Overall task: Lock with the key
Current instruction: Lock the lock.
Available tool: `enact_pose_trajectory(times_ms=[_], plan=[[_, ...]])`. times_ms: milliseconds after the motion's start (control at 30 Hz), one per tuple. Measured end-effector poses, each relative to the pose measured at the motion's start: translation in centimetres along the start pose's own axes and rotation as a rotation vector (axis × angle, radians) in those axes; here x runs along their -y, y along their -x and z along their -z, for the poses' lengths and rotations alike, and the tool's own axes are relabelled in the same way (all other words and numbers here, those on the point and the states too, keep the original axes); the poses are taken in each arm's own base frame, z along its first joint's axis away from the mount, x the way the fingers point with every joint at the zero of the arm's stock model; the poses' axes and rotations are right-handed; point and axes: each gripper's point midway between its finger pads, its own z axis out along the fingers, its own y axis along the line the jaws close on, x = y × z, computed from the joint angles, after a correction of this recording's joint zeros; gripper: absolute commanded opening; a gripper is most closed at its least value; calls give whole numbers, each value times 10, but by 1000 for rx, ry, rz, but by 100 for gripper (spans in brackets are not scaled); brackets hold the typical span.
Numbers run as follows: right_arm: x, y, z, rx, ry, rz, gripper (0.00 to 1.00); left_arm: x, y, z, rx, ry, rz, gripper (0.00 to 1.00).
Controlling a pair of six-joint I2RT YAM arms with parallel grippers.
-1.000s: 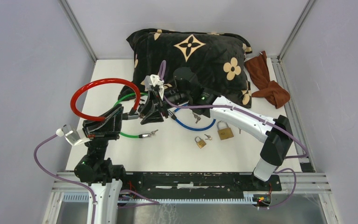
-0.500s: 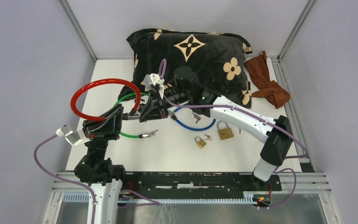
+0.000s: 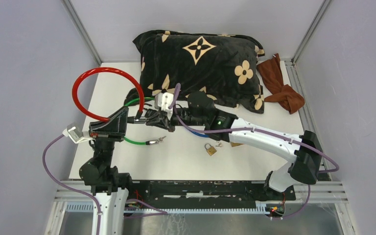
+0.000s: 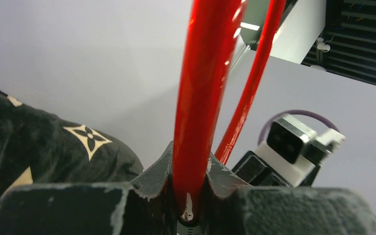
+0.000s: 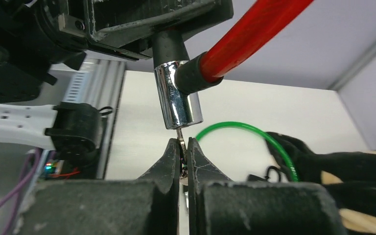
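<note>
The red cable lock (image 3: pixel 103 72) is held up off the table, loop standing at the left. My left gripper (image 3: pixel 127 120) is shut on the red cable (image 4: pixel 200 98) just above its end, fingers (image 4: pixel 149 178) pressed on both sides. In the right wrist view the chrome lock cylinder (image 5: pixel 178 100) hangs below the left jaws, the red cable (image 5: pixel 247 36) entering its side. A small key (image 5: pixel 180 142) sticks out of the cylinder's bottom. My right gripper (image 5: pixel 184 142) is shut on that key, meeting the left gripper near the table's middle left (image 3: pixel 149 117).
A green cable lock (image 3: pixel 137 142) with its key (image 3: pixel 159 140) lies under the grippers, a blue cable (image 3: pixel 188 129) beside it. A small brass padlock (image 3: pixel 210 149) sits near the right forearm. A black pillow (image 3: pixel 200 58) and brown cloth (image 3: pixel 281 85) lie at the back.
The right jaws have closed onto the key. Both grippers turned a little but stayed nearly in place, the right arm shifting slightly over a padlock, and the red loop moved slightly.
</note>
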Motion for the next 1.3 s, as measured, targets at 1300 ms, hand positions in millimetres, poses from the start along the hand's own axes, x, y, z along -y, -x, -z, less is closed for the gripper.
enact_pose_trajectory(times_ms=[1300], plan=[[60,-146,148,-237,-494,165,0,-61,-17,9,-121,142,-485,2]])
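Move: The red lock's barrel, with the key already in it, sits about 5 cm to the left of the right hand, level with it; it is some 4 cm to the right of the left hand that holds the lock. From the right hand, the blue lock's barrel lies on the table roughly 17 cm ahead, 9 cm to the right and 32 cm below; the green lock's barrel is about 6 cm ahead, 3 cm left, at table height too. The key, still pinched in the right fingers, is first twisted some 20 degrees about their line, counter-clockwise looking along them, then drawn rightward out of the red lock; the hand sweeps on about 15 cm right, sinking and going forward over the blue lock, and lifts slightly at the end. The left hand keeps its grip, easing forward and down, swinging left, then dipping again as it rolls left side up. ##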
